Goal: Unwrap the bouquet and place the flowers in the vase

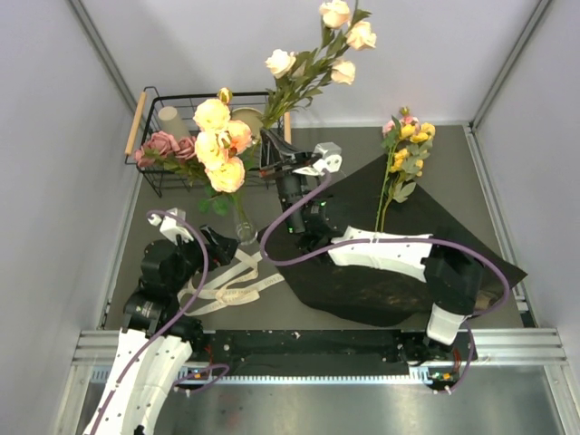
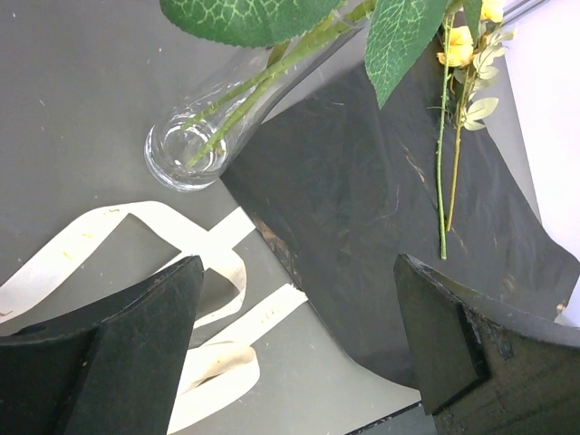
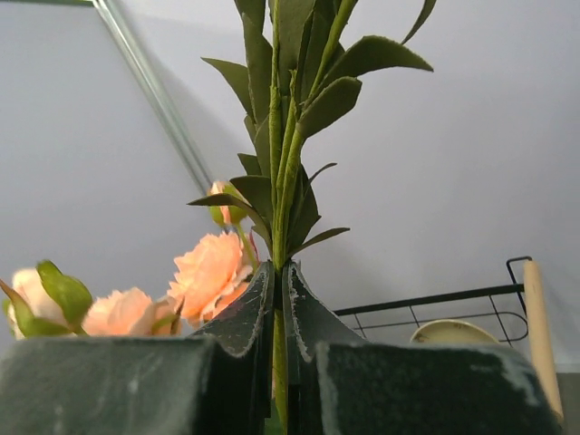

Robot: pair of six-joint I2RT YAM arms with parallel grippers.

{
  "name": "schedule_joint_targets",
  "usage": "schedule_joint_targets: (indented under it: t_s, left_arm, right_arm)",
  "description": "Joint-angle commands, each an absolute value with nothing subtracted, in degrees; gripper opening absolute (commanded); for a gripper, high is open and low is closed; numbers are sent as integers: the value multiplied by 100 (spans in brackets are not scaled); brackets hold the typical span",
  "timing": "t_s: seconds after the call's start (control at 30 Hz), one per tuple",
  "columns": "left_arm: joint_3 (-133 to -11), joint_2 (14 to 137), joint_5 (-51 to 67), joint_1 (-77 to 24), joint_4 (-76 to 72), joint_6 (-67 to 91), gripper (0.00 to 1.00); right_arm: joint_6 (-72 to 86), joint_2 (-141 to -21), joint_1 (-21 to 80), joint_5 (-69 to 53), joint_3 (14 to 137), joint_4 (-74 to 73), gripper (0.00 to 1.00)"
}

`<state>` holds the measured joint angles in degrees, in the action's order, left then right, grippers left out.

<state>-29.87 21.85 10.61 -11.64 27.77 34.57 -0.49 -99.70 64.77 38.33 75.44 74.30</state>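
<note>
The bouquet is undone: its black paper [image 1: 390, 272] lies flat on the table and the cream ribbon [image 1: 227, 288] is loose beside it. The clear glass vase [image 1: 245, 232] holds peach and yellow flowers [image 1: 219, 145]. My right gripper [image 1: 272, 166] is shut on the green stem [image 3: 279, 308] of a tall cream rose spray [image 1: 337, 41], held upright just right of the vase's blooms. A small yellow and pink sprig [image 1: 405, 149] lies on the paper. My left gripper [image 2: 299, 353] is open above the ribbon [image 2: 181, 237], just short of the vase [image 2: 190, 149].
A black wire basket [image 1: 154, 181] with wooden handles stands at the back left, holding mauve flowers [image 1: 166, 145], a beige paper cup [image 1: 172, 120] and a bowl [image 1: 247, 118]. White walls enclose the table on the left, right and far sides.
</note>
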Motion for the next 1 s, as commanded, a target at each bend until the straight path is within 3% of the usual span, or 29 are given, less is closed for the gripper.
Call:
schedule_joint_targets:
  t_s: [0.0,0.63,0.97]
  left_arm:
    - [-3199,2066,967,-1169,2777,3419,92]
    - [-3296,2101,958,-1169,2865,3349,92]
    - [-3269,2109,958,-1169,2865,3313,92]
  right_arm:
    - [-343,-10204,6548,3718,7822,8227,0]
    - [-527,-10793,6618,3604,8393,8464,0]
    - [-905,-10934,6750,3542,8086,8771,0]
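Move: The glass vase that the held white roses are going to has its middle about 9 cm left of the right hand, 2 cm nearer the base and some 33 cm below. The peach roses already standing in it bloom about 12 cm left and 5 cm ahead of that hand, nearly level with the fingers. The wire rack lies roughly 16 cm ahead and 15 cm left, 38 cm below. From the left hand the vase is about 5 cm ahead, 5 cm right and 7 cm below. The white roses, still pinched by their stems in the shut right fingers with the blooms up, are carried left about 5 cm towards the vase and in close to its peach roses. The hand first dips some 3 cm, lifts by half of that while going on left, then sinks again, its left side tipping down slightly. ##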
